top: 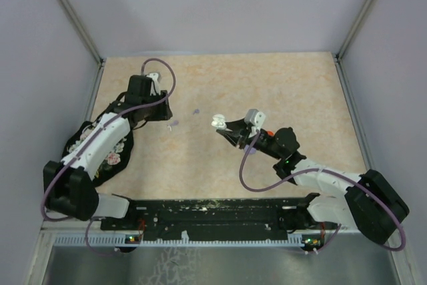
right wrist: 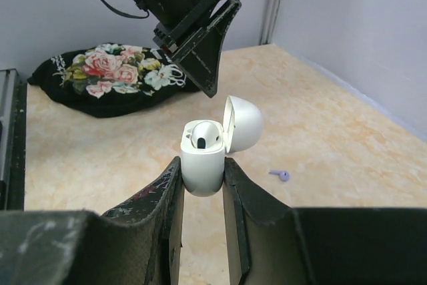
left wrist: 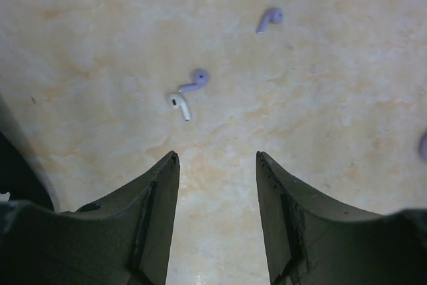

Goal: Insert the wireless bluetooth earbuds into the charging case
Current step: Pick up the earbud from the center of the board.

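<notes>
My right gripper (right wrist: pixel 202 161) is shut on the white charging case (right wrist: pixel 202 165) and holds it upright above the table. The lid (right wrist: pixel 244 123) stands open and one white earbud (right wrist: pixel 203 136) sits inside. A lilac earbud (right wrist: pixel 281 175) lies on the table beyond it. In the left wrist view a white earbud (left wrist: pixel 179 105) touches a lilac earbud (left wrist: pixel 195 81), and another lilac earbud (left wrist: pixel 269 19) lies farther off. My left gripper (left wrist: pixel 217 157) is open with nothing between its fingers and is short of the white one. From above, the case (top: pixel 217 123) is right of the left gripper (top: pixel 169 117).
A black floral pouch (top: pixel 107 155) lies under the left arm at the table's left edge. Grey walls and metal posts (top: pixel 72 13) close in the table on three sides. A lilac shape (left wrist: pixel 423 146) is cut off by the right edge of the left wrist view.
</notes>
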You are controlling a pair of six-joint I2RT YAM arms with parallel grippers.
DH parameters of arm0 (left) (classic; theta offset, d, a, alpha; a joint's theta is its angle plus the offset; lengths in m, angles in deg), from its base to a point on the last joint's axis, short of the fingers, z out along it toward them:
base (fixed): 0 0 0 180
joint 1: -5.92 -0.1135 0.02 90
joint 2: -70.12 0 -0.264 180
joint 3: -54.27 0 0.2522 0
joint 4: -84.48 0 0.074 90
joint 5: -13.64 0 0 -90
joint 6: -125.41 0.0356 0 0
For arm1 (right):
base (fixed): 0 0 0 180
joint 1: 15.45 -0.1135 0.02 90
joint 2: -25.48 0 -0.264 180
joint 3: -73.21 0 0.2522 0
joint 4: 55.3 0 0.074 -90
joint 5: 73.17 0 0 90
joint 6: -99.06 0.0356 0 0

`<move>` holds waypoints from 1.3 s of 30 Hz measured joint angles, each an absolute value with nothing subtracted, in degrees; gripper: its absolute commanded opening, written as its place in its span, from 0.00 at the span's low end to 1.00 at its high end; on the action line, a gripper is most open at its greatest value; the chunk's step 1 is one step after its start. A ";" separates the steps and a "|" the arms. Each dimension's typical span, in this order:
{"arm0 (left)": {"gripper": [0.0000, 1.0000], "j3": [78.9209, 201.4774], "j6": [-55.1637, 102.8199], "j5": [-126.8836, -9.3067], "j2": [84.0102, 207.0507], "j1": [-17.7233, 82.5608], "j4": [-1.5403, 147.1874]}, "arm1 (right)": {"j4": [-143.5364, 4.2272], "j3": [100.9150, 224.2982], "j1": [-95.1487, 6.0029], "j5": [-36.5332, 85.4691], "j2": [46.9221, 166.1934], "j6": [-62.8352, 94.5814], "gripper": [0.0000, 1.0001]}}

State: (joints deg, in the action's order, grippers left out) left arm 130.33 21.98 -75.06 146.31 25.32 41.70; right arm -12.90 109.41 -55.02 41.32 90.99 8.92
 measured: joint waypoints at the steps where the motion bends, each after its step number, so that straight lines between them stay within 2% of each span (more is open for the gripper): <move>1: 0.53 130.36 22.35 -75.27 148.27 23.81 41.73 | -13.79 109.41 -55.02 41.12 90.99 8.22 0.00; 14: 0.42 133.87 26.50 -75.56 166.83 20.47 40.13 | -19.11 109.41 -55.02 39.77 89.73 4.06 0.00; 20: 0.40 137.28 27.77 -76.39 172.16 20.01 39.30 | -19.78 109.41 -55.00 39.18 89.59 3.02 0.00; 31: 0.39 139.60 28.16 -75.36 176.08 19.90 38.95 | -22.03 109.41 -55.02 38.94 88.33 2.05 0.00; 39: 0.33 139.82 28.25 -75.27 177.78 19.92 38.49 | -21.97 109.34 -55.00 38.91 88.33 2.12 0.00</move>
State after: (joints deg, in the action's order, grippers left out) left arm 139.82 28.25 -75.27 177.78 19.92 38.49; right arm -21.97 109.34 -55.00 38.91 88.33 2.12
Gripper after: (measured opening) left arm 0.351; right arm 0.260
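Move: The white earbud lies about 4 cm ahead of my left hand, 3 cm to its left and some 16 cm below. At the same table height, the near purple earbud is about 2 cm farther out than the white one and 2 cm to its right; the far purple earbud is roughly 11 cm ahead of my left hand and 7 cm to its right. From my right hand, the white earbud is about 12 cm ahead, 22 cm left and 22 cm down. I drop my left hand about 15 cm onto the white earbud, fast at first and then easing, drifting a little forward and left while the wrist tips some 25 degrees steeper towards the table. My fingers draw partly together on either side of its head, not yet seen to pinch. My right hand keeps its grip on the open white case and sinks about 2 cm. ##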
